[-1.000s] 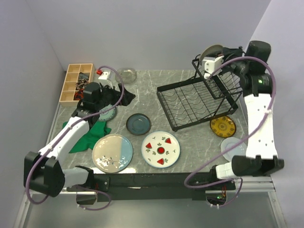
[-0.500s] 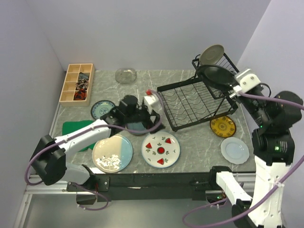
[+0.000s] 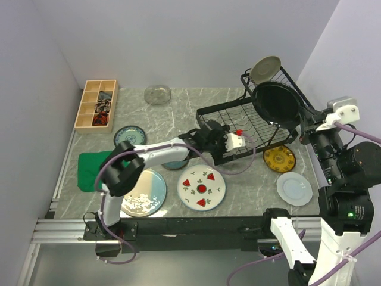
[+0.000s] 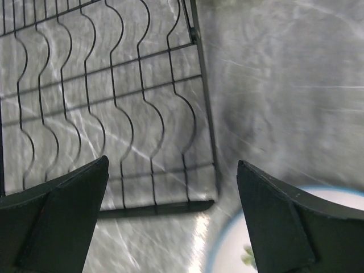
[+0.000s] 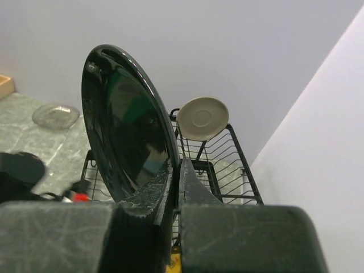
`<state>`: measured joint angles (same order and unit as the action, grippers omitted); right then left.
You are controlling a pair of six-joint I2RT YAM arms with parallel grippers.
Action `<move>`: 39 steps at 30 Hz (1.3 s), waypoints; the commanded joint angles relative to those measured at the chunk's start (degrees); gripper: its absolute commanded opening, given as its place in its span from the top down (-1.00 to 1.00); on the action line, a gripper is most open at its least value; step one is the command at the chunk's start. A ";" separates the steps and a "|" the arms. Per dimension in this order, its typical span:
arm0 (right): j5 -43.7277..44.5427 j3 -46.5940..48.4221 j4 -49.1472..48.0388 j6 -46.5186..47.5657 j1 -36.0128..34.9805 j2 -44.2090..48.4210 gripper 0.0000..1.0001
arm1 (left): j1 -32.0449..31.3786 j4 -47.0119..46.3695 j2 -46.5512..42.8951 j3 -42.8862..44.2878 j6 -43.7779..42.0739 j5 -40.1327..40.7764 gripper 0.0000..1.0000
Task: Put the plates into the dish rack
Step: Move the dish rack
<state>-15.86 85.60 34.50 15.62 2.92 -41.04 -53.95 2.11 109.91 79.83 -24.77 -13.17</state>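
My right gripper [image 5: 177, 170] is shut on the rim of a black plate [image 5: 122, 128], held on edge above the right part of the black wire dish rack [image 3: 235, 128]; the same black plate [image 3: 275, 102] faces the top camera. A taupe plate [image 3: 265, 68] stands in the rack's raised basket. My left gripper [image 4: 170, 193] is open and holds nothing, hovering over the rack's front corner [image 4: 205, 199] beside the watermelon plate [image 4: 233, 257]. On the table lie the watermelon plate [image 3: 201, 187], a cream-and-blue plate [image 3: 141, 190], a yellow one [image 3: 279, 158] and a pale white one [image 3: 294, 187].
A slate-blue plate [image 3: 177, 164] lies partly under the left arm. A teal patterned plate [image 3: 130, 136] sits near a green cloth [image 3: 90, 170]. A clear glass plate [image 3: 158, 94] lies at the back, and a wooden compartment box [image 3: 97, 104] at the far left.
The left arm has swung right, from over the slate-blue plate to the rack's front edge. The right wrist drew back to the right, and the black plate now stands more upright.
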 commanded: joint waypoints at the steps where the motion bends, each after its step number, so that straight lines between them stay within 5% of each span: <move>1: 2.67 1.59 -0.22 -3.66 0.33 0.17 1.00 | -0.54 3.78 6.00 9.89 -7.39 1.57 -0.99; 16: 2.85 -2.54 -3.56 -4.37 0.33 -0.36 1.00 | -1.24 8.87 15.16 19.13 -10.38 3.41 -0.74; 21: 2.76 -3.69 -4.44 -4.54 0.33 -0.10 1.00 | -1.42 8.88 15.51 18.17 -12.57 4.46 -0.30; 29: 3.55 -4.92 -5.32 -3.58 0.33 0.96 1.00 | -1.16 7.91 14.90 16.67 -17.06 9.03 0.10; 39: 5.13 -6.15 -5.76 -1.38 0.42 1.13 1.00 | 4.20 7.73 10.51 13.43 -20.04 6.85 0.30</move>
<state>-12.34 79.79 32.97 13.04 3.03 -40.21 -53.89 11.33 124.68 95.57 -40.51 -7.81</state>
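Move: The dish rack's front rail, near its left corner, is just off the left hand's open fingers: about 4 cm to the right, 2 cm ahead and 5 cm lower. The middle of the rack's lower tray is some 10 cm ahead and 9 cm right. On the table, about 9 cm lower, the watermelon plate lies 13 cm back and 9 cm left, the yellow plate 21 cm right and 1 cm back. From the right hand, that rail spot is roughly 7 cm ahead, 12 cm left and 42 cm down. Right, down and a little forward, the left hand brings its open fingers about 5 cm onto the dish rack's front rail near the corner and closes them around it, while the wrist tilts some 15 degrees. With the near finger against the rail, it then pushes forward and slightly left. The right hand keeps the black plate up and sinks about 3 cm with it. ##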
